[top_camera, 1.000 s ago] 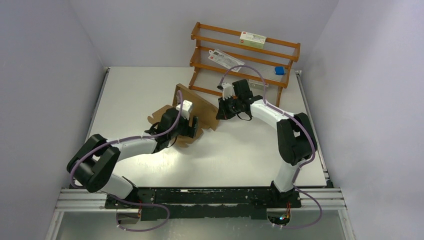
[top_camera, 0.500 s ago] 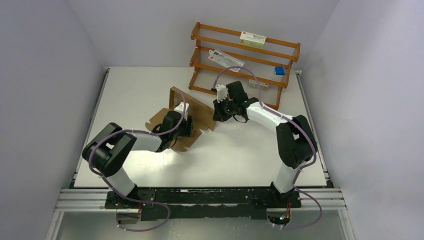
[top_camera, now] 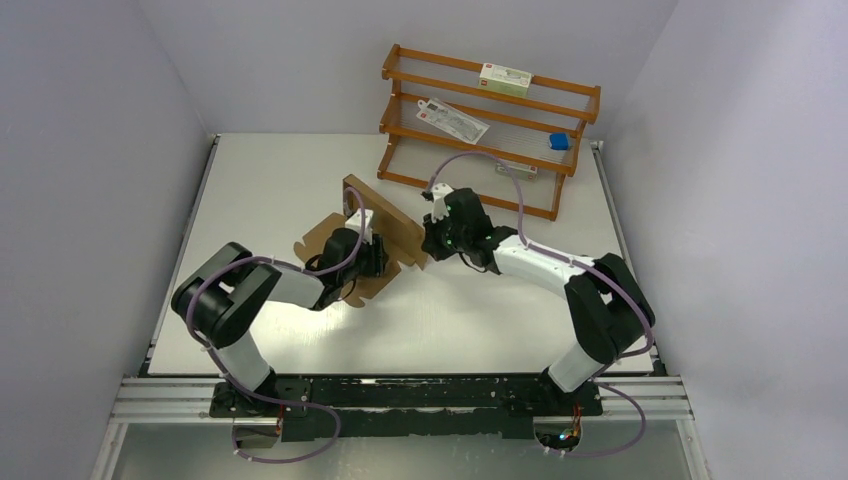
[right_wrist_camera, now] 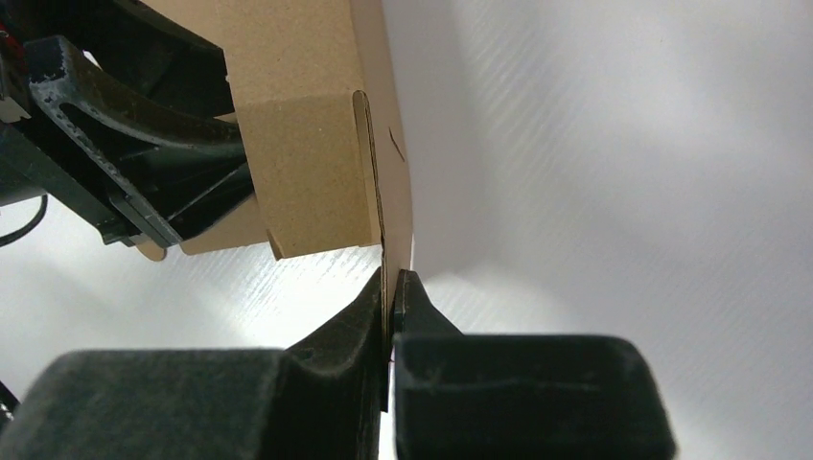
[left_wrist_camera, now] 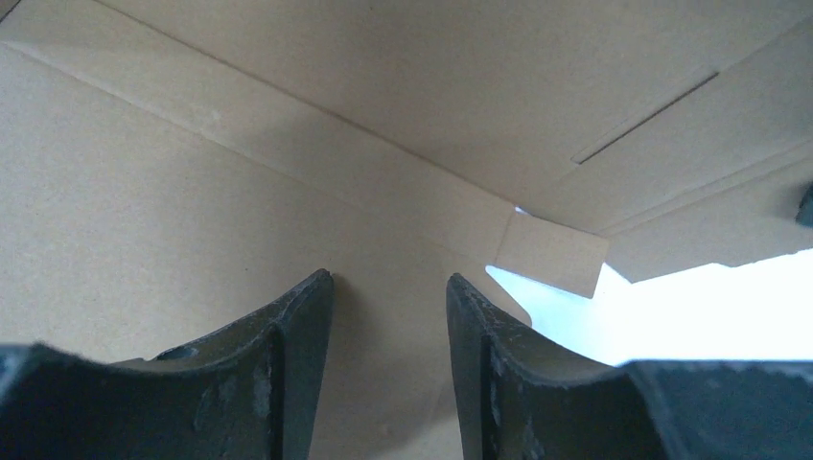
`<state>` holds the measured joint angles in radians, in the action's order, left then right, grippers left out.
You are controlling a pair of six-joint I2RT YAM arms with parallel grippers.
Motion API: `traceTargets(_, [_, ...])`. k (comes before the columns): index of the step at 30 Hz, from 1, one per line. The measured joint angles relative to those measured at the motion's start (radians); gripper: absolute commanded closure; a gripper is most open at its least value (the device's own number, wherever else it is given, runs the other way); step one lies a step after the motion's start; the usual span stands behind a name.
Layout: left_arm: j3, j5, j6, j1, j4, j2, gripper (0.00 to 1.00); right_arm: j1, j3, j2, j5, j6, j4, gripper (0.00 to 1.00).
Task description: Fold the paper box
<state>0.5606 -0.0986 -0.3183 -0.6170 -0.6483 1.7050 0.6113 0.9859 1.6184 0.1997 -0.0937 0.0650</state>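
Note:
The paper box (top_camera: 390,222) is brown cardboard lying mid-table, with one long panel raised on edge and notched flaps flat on the left. My left gripper (top_camera: 372,258) reaches into it from the left. In the left wrist view its jaws (left_wrist_camera: 388,287) stand apart with nothing between them, and their tips are close to the cardboard floor (left_wrist_camera: 173,192). My right gripper (top_camera: 430,245) is at the raised panel's right end. In the right wrist view it (right_wrist_camera: 391,278) is shut on the thin edge of that panel (right_wrist_camera: 307,144), with the left arm's dark fingers (right_wrist_camera: 134,144) behind it.
A wooden rack (top_camera: 490,125) stands at the back right, holding a white and green carton (top_camera: 505,76), a flat packet (top_camera: 452,118) and a small blue item (top_camera: 559,142). Grey walls enclose the white table (top_camera: 480,310) on three sides.
My left gripper has pushed further into the box and its jaws have narrowed. My right gripper has shifted down and left, still holding the panel's edge, and the panel has moved with it.

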Motion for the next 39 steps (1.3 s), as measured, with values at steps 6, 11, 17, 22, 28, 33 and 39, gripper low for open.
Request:
traceTargets(6, [-0.034, 0.026, -0.044, -0.001, -0.085, 0.013, 0.48, 0.018, -0.108, -0.038, -0.064, -0.105, -0.162, 1.00])
traceTargets(11, [-0.061, 0.031, -0.042, -0.014, -0.137, 0.015, 0.42, 0.018, -0.117, -0.028, -0.075, -0.111, -0.226, 1.00])
traceTargets(17, [-0.081, -0.034, 0.056, -0.108, -0.103, -0.043, 0.29, 0.019, -0.116, -0.023, -0.046, -0.070, -0.229, 1.00])
traceTargets(22, [-0.083, -0.084, 0.179, -0.170, -0.117, -0.063, 0.22, 0.019, -0.107, -0.023, -0.015, -0.039, -0.220, 1.00])
traceTargets(28, [-0.078, -0.157, 0.314, -0.198, -0.115, -0.056, 0.21, 0.019, -0.101, -0.023, 0.010, -0.012, -0.212, 1.00])
traceTargets(33, [-0.047, -0.192, 0.376, -0.218, -0.114, -0.015, 0.19, 0.019, -0.101, -0.023, 0.031, 0.002, -0.210, 1.00])
traceTargets(39, [-0.027, -0.209, 0.410, -0.235, -0.131, 0.023, 0.21, 0.019, -0.099, -0.022, 0.045, 0.009, -0.208, 1.00])
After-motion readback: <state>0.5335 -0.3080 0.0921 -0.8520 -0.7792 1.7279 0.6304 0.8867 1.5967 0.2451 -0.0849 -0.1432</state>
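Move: The small square tab at the right end of the box's fold strip lies about 5 cm to the left hand's right and 1 cm nearer the base, some 2 cm below. The standing wall's middle is roughly 5 cm ahead of that hand and 2 cm higher; the flat panel's middle is about 5 cm left, 1 cm ahead and 2 cm below. From the right hand, already gripping the wall's end, the tab is about 5 cm left, level fore-and-aft and 8 cm down, the wall's middle 8 cm left, 4 cm ahead, 3 cm down. The small tab is lined up between the left fingers: that hand draws back and to its right, rising slightly, then eases forward and down, about 4.5 cm net. Its fingers open clearly wider, while the wrist turns some 30 degrees, left side rising, tips lifting and swinging clockwise. The right hand keeps the wall's end pinched and shifts it nearly 2 cm left. ##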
